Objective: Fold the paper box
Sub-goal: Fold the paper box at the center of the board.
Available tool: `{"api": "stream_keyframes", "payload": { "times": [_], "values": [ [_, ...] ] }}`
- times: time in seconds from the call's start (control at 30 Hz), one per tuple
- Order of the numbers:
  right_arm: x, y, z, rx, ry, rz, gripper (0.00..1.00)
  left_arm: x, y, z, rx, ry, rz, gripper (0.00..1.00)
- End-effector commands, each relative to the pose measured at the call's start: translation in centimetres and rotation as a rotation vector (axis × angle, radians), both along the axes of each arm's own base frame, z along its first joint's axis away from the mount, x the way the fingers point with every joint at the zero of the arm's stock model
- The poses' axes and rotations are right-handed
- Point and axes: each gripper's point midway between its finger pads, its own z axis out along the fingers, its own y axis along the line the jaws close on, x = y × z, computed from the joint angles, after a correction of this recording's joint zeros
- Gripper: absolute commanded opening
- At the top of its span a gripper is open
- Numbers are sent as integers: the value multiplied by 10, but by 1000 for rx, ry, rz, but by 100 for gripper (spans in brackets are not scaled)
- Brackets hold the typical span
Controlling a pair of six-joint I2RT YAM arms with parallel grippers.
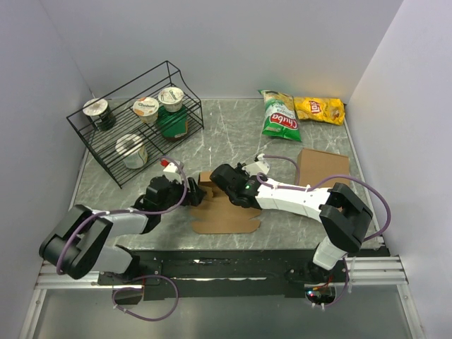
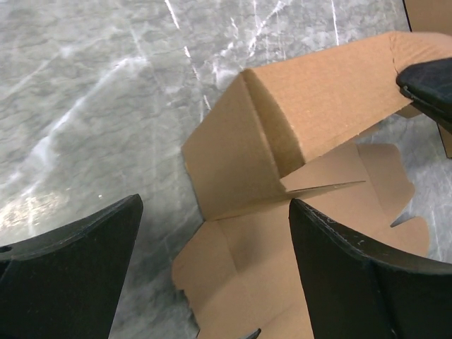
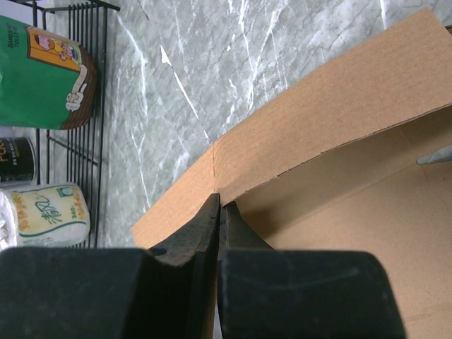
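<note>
The paper box (image 1: 224, 212) is a brown kraft blank lying on the table between the two arms, partly folded. Its far wall (image 2: 318, 99) stands raised, with a side flap (image 2: 226, 162) bent round at the left corner. My right gripper (image 3: 219, 205) is shut on the top edge of that raised wall (image 3: 332, 106), near a crease; in the top view it (image 1: 214, 178) sits near the middle of the box's far edge. My left gripper (image 2: 215, 208) is open, with its fingers (image 2: 78, 268) wide apart over the box's left end, gripping nothing. The box floor (image 2: 268, 275) lies between them.
A black wire rack (image 1: 134, 131) with yoghurt cups stands at the back left. A green chips bag (image 1: 279, 116) and a yellow one (image 1: 319, 109) lie at the back. A plain cardboard slab (image 1: 323, 167) lies at the right.
</note>
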Motion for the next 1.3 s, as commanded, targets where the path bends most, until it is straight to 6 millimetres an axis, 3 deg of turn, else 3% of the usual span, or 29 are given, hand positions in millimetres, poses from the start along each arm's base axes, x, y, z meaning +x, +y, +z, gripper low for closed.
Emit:
{"api": "stream_keyframes", "payload": {
  "times": [0.0,0.27,0.5,0.7,0.77,0.9,1.17,1.27],
  "values": [
    [-5,-15,-10,-106,34,3,0,9,-10,13,-17,-97,-18,90],
    [-4,-14,-10,-112,40,12,0,23,-16,21,-22,-184,19,85],
    [-8,-13,-15,-116,67,19,0,33,-14,20,-8,-226,105,68],
    [-7,-8,-18,-130,85,46,0,39,-4,13,6,-247,192,55],
    [-7,-9,-16,-145,84,45,0,43,-2,10,29,-252,222,53],
    [-8,-15,-18,-143,84,24,0,47,10,2,82,-234,323,39],
    [-8,-26,-18,-150,89,-17,0,47,32,-1,162,-230,490,29],
    [-9,-29,-20,-154,97,-26,0,49,40,-3,213,-229,547,18]
  ]
}}
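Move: The raised far wall of the paper box has its left corner roughly 4 cm ahead of the left gripper's open fingers and 1 cm to their right, about level in height. The right gripper already pinches this wall some 7 cm farther right and 2 cm farther out than the corner, which puts the corner a little below that hand. The box's flat base panel lies about 8 cm right of the left hand, 3 cm back and 5 cm lower. Bring the left gripper about 4 cm forward, easing slightly right at first and then back left, onto the left corner of the raised wall. Tip the fingers up some 15 degrees, swing them nearly 20 degrees counter-clockwise, and close them from wide open to pinch the cardboard. Keep the right gripper shut on the wall, letting it drift 1 cm left towards the end. ##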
